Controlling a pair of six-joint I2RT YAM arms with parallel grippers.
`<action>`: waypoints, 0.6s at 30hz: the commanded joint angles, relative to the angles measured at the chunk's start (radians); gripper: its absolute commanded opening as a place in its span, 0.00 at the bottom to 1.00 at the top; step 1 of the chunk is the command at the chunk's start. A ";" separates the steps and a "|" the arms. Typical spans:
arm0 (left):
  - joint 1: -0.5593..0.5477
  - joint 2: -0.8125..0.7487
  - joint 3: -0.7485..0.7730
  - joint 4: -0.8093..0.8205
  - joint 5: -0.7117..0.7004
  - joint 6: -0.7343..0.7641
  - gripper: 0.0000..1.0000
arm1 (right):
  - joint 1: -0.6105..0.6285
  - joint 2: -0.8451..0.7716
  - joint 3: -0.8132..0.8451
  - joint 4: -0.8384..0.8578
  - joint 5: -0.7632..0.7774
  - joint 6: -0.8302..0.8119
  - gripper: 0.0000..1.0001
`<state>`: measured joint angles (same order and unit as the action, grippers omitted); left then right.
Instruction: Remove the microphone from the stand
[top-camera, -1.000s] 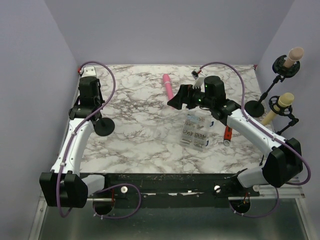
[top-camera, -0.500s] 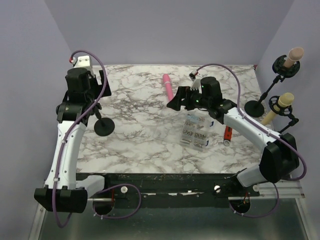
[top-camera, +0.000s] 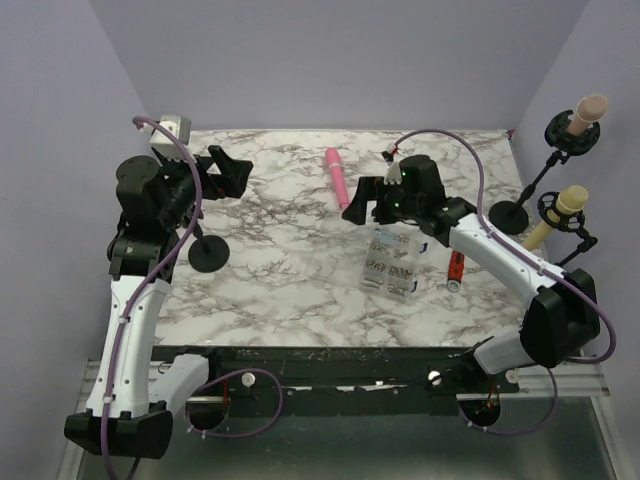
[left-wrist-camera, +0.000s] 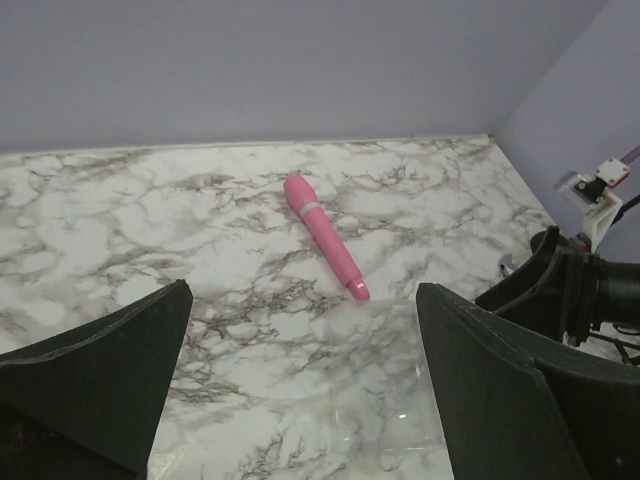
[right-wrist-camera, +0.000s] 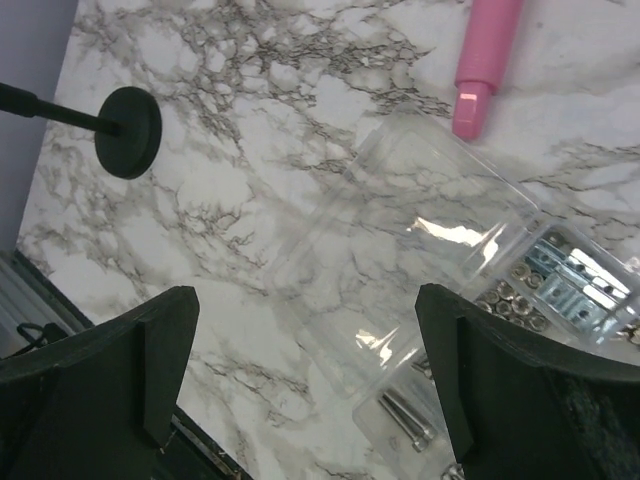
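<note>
A pink microphone (top-camera: 336, 175) lies flat on the marble table, also in the left wrist view (left-wrist-camera: 325, 235) and at the top of the right wrist view (right-wrist-camera: 485, 60). A black stand with a round base (top-camera: 208, 255) stands at the left; its top is hidden behind my left arm. Its base shows in the right wrist view (right-wrist-camera: 130, 132). My left gripper (top-camera: 228, 172) is open and empty, raised and pointing at the table's middle (left-wrist-camera: 300, 300). My right gripper (top-camera: 362, 200) is open and empty just right of the pink microphone, over a clear box (right-wrist-camera: 305, 300).
A clear plastic box of screws and nuts (top-camera: 392, 258) lies mid-table with its lid open (right-wrist-camera: 440, 210). A red-handled tool (top-camera: 455, 270) lies right of it. Two more stands hold beige microphones (top-camera: 585, 112) (top-camera: 560, 208) at the far right, one with a round base (top-camera: 508, 217).
My left arm has risen and swung its gripper from beside the left stand toward the table's middle. My right gripper has shifted slightly right and stays open.
</note>
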<state>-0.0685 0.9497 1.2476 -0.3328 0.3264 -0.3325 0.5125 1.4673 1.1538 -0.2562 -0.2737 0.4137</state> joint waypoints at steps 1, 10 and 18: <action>-0.020 -0.020 -0.115 0.077 0.107 -0.021 0.99 | 0.006 -0.091 0.007 -0.093 0.184 -0.046 1.00; -0.110 -0.080 -0.187 0.100 0.173 -0.017 0.99 | 0.006 -0.194 0.043 -0.145 0.534 -0.107 1.00; -0.187 -0.129 -0.195 0.098 0.154 -0.007 0.99 | 0.001 -0.087 0.306 -0.216 1.062 -0.230 1.00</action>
<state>-0.2176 0.8413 1.0481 -0.2504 0.4664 -0.3481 0.5140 1.3331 1.3327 -0.4320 0.4103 0.2714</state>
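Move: The pink microphone lies on the table, well ahead of the empty right hand: about 27 cm ahead, 5 cm to its left and 19 below. The parts box is almost level with that hand, roughly 8 cm to its right, the wrench some 3 cm ahead and 29 to its right. From the left hand, also empty, the microphone is about 31 cm ahead, 22 to the right and 40 below; the stand is about 5 cm ahead and 14 to the left, its middle 27 below. Out to the right, up and a little forward goes the open right hand, about 12 cm sideways and 10 up, away from the microphone, swinging some 30 degrees clockwise as its fingertips lift. The open left hand shifts right and back, dipping about 7 cm and then rising by half of that, and turns somewhat clockwise. Neither touches anything. ##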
